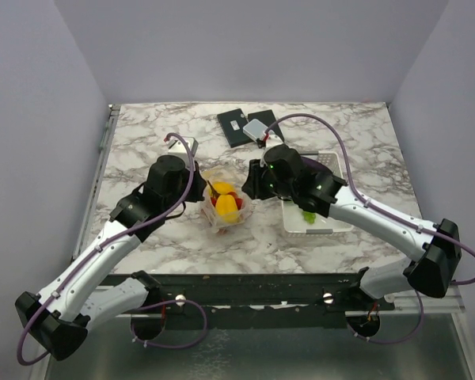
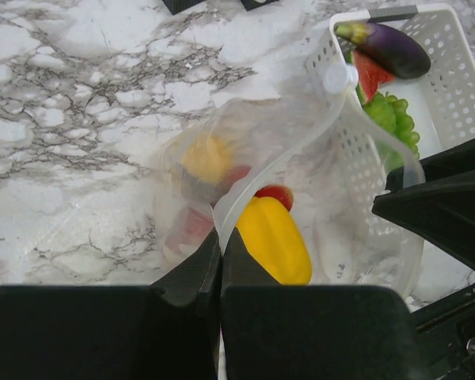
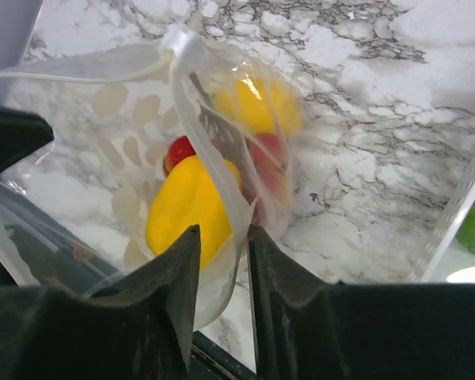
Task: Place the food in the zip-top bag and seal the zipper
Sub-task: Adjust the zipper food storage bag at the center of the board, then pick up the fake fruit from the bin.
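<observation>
The zip-top bag (image 1: 226, 204) stands open in the middle of the table with a long yellow piece (image 2: 273, 237), a lemon (image 2: 207, 157) and a strawberry (image 2: 275, 194) inside. My left gripper (image 2: 220, 237) is shut on the zipper (image 2: 289, 154) at the bag's near-left rim. My right gripper (image 3: 223, 233) stands open, its jaws a little apart on either side of the opposite rim (image 3: 214, 158). An eggplant (image 2: 388, 47), a watermelon slice (image 2: 370, 73) and grapes (image 2: 392, 119) lie in the white basket (image 2: 451, 16).
The white basket (image 1: 336, 226) sits right of the bag, under my right arm. Two flat dark and grey items (image 1: 237, 127) lie at the back of the table. The table's front edge is near.
</observation>
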Robot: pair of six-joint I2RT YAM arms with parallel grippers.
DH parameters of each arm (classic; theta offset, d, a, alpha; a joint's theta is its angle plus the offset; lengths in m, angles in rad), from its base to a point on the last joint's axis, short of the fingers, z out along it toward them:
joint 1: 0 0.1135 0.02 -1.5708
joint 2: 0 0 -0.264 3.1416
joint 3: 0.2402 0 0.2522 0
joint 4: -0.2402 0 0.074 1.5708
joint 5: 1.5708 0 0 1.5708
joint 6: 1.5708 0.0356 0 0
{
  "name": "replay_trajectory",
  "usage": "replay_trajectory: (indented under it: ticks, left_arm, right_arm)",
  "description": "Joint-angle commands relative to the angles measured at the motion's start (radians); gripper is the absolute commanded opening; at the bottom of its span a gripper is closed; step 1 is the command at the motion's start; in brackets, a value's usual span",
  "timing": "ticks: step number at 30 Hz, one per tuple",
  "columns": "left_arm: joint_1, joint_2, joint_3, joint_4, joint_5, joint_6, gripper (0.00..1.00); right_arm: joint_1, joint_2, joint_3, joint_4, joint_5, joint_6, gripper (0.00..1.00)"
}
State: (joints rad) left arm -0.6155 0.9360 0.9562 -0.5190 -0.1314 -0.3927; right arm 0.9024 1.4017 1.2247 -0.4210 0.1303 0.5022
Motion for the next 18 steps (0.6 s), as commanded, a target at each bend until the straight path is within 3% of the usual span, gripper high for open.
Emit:
replay_trajectory:
  ticks: [1, 8, 18]
  left_arm:
    - [-0.001, 0.032, 0.075, 0.017, -0.033, 0.072, 0.00]
    - [-0.001, 0.069, 0.115, 0.026, -0.043, 0.114, 0.00]
    - [-0.001, 0.063, 0.069, 0.085, -0.056, 0.130, 0.00]
  right_arm:
    - [0.007, -0.048, 0.046, -0.029, 0.052, -0.019, 0.39]
    - [0.007, -0.113, 0.072, -0.109, 0.186, -0.057, 0.56]
    - [-0.018, -0.177, 0.035, -0.255, 0.424, -0.076, 0.68]
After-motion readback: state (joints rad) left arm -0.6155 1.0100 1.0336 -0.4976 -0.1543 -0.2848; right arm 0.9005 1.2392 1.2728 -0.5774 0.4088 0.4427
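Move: The zipper bag stands open between the grippers. Its right rim lies between the right fingers, about 14 cm to the right of the left hand and level with it. From the right hand, the yellow pepper in the bag is some 6 cm left, neither ahead nor back, and 9 cm down; the yellow fruit is about 8 cm left, 5 ahead, 11 down; the basket's middle is roughly 22 cm right, 4 ahead, 12 down. Keep opening the right gripper until it is about two-thirds wide, so the bag's right rim comes free. Draw the hand right towards the basket and up, about 7 cm across and 5 cm higher, turning it clockwise and tipping the fingers up some 10 degrees. Keep the left gripper shut on the rim and ease it about 2 cm forward and slightly up. ##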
